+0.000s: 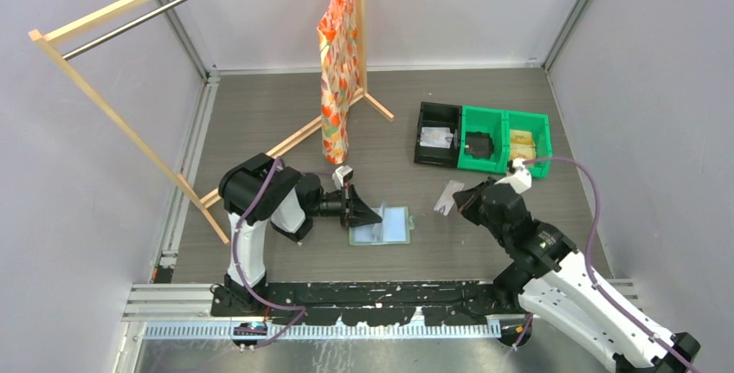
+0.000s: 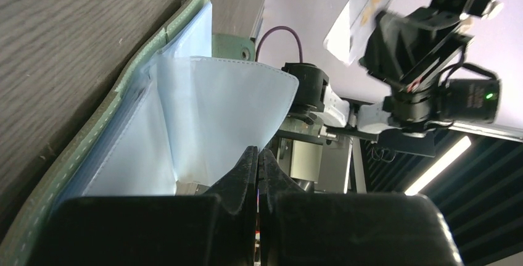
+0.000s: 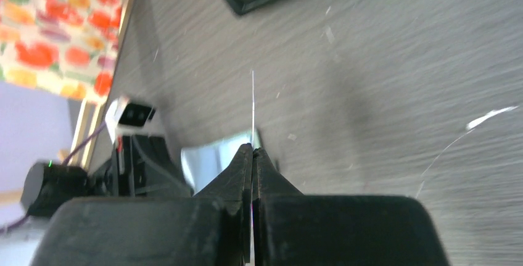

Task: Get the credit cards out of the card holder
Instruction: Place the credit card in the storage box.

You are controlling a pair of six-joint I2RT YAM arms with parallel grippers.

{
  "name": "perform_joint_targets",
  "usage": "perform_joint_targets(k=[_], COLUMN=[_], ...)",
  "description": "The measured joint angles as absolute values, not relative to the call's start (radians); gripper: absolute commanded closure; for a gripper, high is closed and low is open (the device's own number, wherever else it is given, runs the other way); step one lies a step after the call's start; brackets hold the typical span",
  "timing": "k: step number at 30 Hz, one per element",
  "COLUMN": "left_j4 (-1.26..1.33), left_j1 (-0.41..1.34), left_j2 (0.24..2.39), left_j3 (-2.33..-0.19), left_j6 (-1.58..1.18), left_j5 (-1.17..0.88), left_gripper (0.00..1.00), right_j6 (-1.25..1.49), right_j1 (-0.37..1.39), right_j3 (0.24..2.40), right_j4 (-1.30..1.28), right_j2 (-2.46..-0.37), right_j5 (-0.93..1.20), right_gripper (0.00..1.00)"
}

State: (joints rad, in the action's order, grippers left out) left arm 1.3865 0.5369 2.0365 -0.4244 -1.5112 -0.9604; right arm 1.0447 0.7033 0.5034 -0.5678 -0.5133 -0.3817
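Observation:
The sage-green card holder point(image 1: 391, 225) lies open on the table, its pale blue inner pockets facing up. My left gripper point(image 1: 367, 214) is over its left half, shut on a pale blue pocket flap point(image 2: 234, 112) that it lifts off the green cover point(image 2: 92, 136). My right gripper point(image 1: 462, 201) hangs to the right of the holder, shut on a pale credit card point(image 1: 447, 196). In the right wrist view that card point(image 3: 253, 102) shows edge-on as a thin line rising from the gripper point(image 3: 253, 149). In the left wrist view the same card point(image 2: 358, 19) sticks out of the right gripper.
A black bin point(image 1: 437, 135) and two green bins point(image 1: 483, 139) stand in a row at the back right. A wooden clothes rack point(image 1: 130, 131) with an orange patterned cloth point(image 1: 338, 61) crosses the back left, and its foot rail reaches close to the left arm.

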Motion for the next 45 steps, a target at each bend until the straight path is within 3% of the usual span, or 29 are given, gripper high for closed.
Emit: perform_joint_targets(k=[10, 13, 23, 36, 45], left_j4=[1.387, 1.387, 1.386, 1.387, 1.386], left_j1=[0.568, 0.577, 0.602, 0.629, 0.635], left_j2=[2.048, 2.048, 2.048, 2.048, 2.048], left_j3=[-0.424, -0.424, -0.424, -0.421, -0.409], left_j6=[-1.511, -1.511, -1.511, -1.514, -1.514], left_j5=[-0.942, -0.935, -0.920, -0.908, -0.908], left_gripper=[0.99, 0.99, 0.99, 0.99, 0.99], right_j6=[0.914, 0.937, 1.159, 1.389, 1.484], right_j1=[0.188, 0.112, 0.115, 0.315, 0.346], right_j3=[0.779, 0.824, 0.956, 1.167, 1.258], right_j4=[-0.566, -0.536, -0.461, -0.379, -0.368], right_j2=[-0.835, -0.953, -1.216, -1.524, -1.724], right_j5=[-0.325, -0.310, -0.310, -0.479, -0.583], right_gripper=[0.99, 0.99, 0.99, 0.99, 0.99])
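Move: The right hand already pinches the card; the storage box's black compartment lies about 25 cm ahead, roughly straight in line, some 13 cm lower. From the right hand, the green compartment with black cards lies some 24 cm ahead and 12 cm right, the card holder about 17 cm left and 2 cm back, both some 13 cm lower. From the left hand, the black compartment lies about 25 cm ahead, 18 cm right and 4 cm lower. Right hand, bowing 11 cm right, carries the card 26 cm forward over the black compartment; left eases back slightly. ##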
